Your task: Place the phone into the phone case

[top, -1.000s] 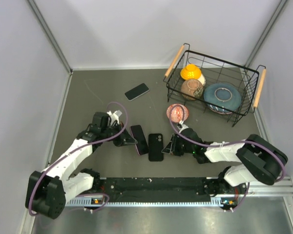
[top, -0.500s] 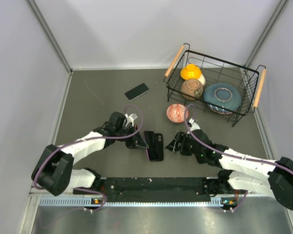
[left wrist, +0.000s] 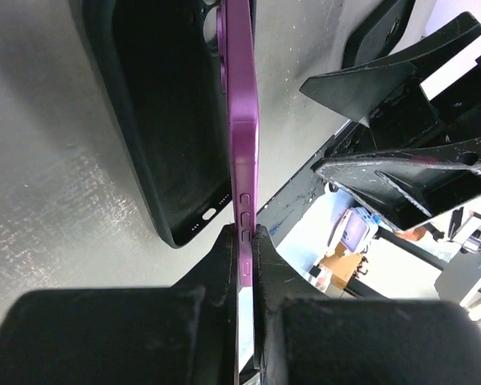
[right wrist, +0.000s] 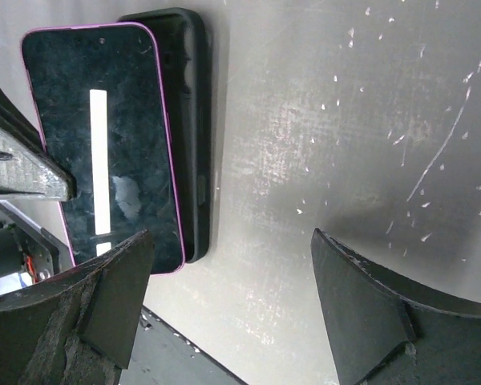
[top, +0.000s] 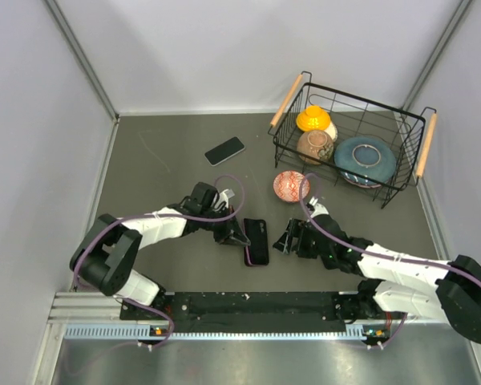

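The purple-rimmed phone (left wrist: 242,120) stands on its long edge, and my left gripper (left wrist: 247,234) is shut on its upper edge. It leans over the left side of the open black phone case (left wrist: 156,112), which lies flat on the table. In the right wrist view the phone's dark screen (right wrist: 104,136) overlaps the case (right wrist: 194,96) behind it. In the top view the case (top: 258,239) lies between both grippers. My left gripper (top: 234,233) is at its left side. My right gripper (top: 291,238) stands open just right of it, holding nothing and apart from the case.
A second dark phone (top: 224,150) lies further back on the table. A pink patterned bowl (top: 291,186) sits behind my right arm. A black wire basket (top: 409,132) with bowls and a plate stands at the back right.
My left gripper has carried the phone to the right, up to the case. My right gripper has opened, let go of the case's right side and backed slightly right.
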`<state>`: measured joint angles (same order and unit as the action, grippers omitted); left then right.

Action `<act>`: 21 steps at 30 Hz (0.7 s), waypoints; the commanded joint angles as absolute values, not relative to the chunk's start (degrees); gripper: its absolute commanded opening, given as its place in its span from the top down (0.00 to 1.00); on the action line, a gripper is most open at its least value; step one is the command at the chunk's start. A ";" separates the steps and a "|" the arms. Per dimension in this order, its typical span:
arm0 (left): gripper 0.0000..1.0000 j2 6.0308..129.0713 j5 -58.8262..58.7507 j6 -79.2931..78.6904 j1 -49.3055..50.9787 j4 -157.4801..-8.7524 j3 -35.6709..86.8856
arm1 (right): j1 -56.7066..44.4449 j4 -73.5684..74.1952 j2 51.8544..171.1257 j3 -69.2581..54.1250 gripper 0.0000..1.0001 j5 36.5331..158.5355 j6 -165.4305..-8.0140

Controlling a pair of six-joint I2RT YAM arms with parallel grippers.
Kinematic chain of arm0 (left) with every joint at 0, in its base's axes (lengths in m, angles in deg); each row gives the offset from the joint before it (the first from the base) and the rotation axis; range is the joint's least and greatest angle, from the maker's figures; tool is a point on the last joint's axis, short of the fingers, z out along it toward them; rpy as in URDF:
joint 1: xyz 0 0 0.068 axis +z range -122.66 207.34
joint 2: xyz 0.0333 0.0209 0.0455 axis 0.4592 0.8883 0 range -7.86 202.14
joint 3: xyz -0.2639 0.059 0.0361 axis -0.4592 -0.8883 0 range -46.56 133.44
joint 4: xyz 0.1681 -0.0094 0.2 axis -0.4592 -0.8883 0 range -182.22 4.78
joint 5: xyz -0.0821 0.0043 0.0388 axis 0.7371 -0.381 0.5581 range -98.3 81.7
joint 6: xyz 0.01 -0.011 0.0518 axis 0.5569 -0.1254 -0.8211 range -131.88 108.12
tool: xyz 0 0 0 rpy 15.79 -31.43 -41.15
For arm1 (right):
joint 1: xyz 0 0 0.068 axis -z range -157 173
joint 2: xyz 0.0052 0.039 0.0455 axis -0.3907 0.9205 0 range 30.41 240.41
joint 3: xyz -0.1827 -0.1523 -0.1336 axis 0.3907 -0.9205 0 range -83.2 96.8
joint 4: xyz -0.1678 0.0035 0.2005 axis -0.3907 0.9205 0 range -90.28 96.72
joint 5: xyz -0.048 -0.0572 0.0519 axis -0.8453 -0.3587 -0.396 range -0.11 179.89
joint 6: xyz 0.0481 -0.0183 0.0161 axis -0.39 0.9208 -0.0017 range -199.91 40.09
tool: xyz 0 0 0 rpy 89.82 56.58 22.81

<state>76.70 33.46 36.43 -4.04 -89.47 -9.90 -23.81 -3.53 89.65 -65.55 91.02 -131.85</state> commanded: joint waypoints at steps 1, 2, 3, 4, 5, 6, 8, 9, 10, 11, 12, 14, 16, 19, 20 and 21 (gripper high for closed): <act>0.93 77.75 36.61 35.94 -4.30 -86.62 -6.84 | -23.85 -5.46 91.66 -63.17 0.21 90.51 -130.62; 0.89 78.10 36.35 35.58 -4.39 -88.02 -6.66 | -23.85 -6.08 92.54 -62.99 0.21 90.68 -130.62; 0.85 78.28 36.00 35.14 -4.39 -88.82 -6.22 | -23.85 -6.34 93.07 -62.72 0.21 90.86 -130.53; 0.76 78.36 35.65 34.10 -4.48 -89.69 -5.87 | -23.85 -6.69 93.42 -62.37 0.21 91.03 -130.53; 0.72 78.37 34.52 33.65 -4.39 -90.92 -5.61 | -23.85 -7.22 94.56 -62.11 0.21 91.21 -130.62; 0.69 78.28 34.16 33.12 -4.48 -92.24 -5.17 | -23.85 -7.49 95.00 -61.93 0.21 91.30 -130.53; 0.64 78.01 33.19 32.24 -4.48 -93.39 -4.82 | -23.85 -8.19 95.97 -61.49 0.21 91.74 -130.45; 0.62 77.84 32.75 32.07 -4.48 -94.44 -4.55 | -23.85 -8.80 97.02 -61.32 0.21 91.83 -130.44; 0.60 77.49 32.22 31.72 -4.48 -94.88 -4.38 | -23.85 -8.98 97.47 -60.97 0.21 92.09 -130.53; 0.57 77.31 31.96 31.63 -4.39 -95.41 -4.20 | -23.85 -9.24 97.73 -60.70 0.22 92.26 -130.53; 0.56 77.22 31.00 31.36 -4.48 -96.46 -3.94 | -23.85 -9.59 98.43 -60.53 0.22 92.35 -130.45; 0.55 76.87 29.77 30.66 -4.39 -98.04 -3.50 | -23.85 -10.21 99.05 -60.18 0.22 92.79 -130.44; 0.55 76.87 27.30 29.52 -4.48 -100.32 -2.53 | -23.85 -10.74 99.93 -59.91 0.22 93.14 -130.45; 0.56 77.48 26.42 28.90 -4.48 -100.86 -2.09 | -23.85 -11.44 101.15 -59.65 0.22 93.32 -130.44; 0.58 77.83 26.42 28.90 -4.48 -100.78 -2.00 | -23.85 -11.62 101.42 -59.56 0.22 93.50 -130.53; 0.60 78.10 26.33 28.99 -4.48 -100.78 -1.83 | -23.85 -11.97 101.86 -59.47 0.22 93.50 -130.45</act>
<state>78.29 27.91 30.93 -4.21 -100.20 -4.30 -23.72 -9.17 100.34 -61.64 93.01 -131.28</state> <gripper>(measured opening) 0.425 0.777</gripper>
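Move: The phone case lies under the phone that the left fingers already pinch by its raised left edge; its middle is about 4 cm to that hand's right, level fore and aft, some 4 cm below. From the open right hand the case is roughly 8 cm left, 3 cm back and 3 cm down. The patterned bowl stands about 16 cm ahead of the right hand and 3 cm to its right, some 2 cm lower. Left fingers open, releasing the phone onto its case; open right hand eases left and forward about 2.5 cm. ##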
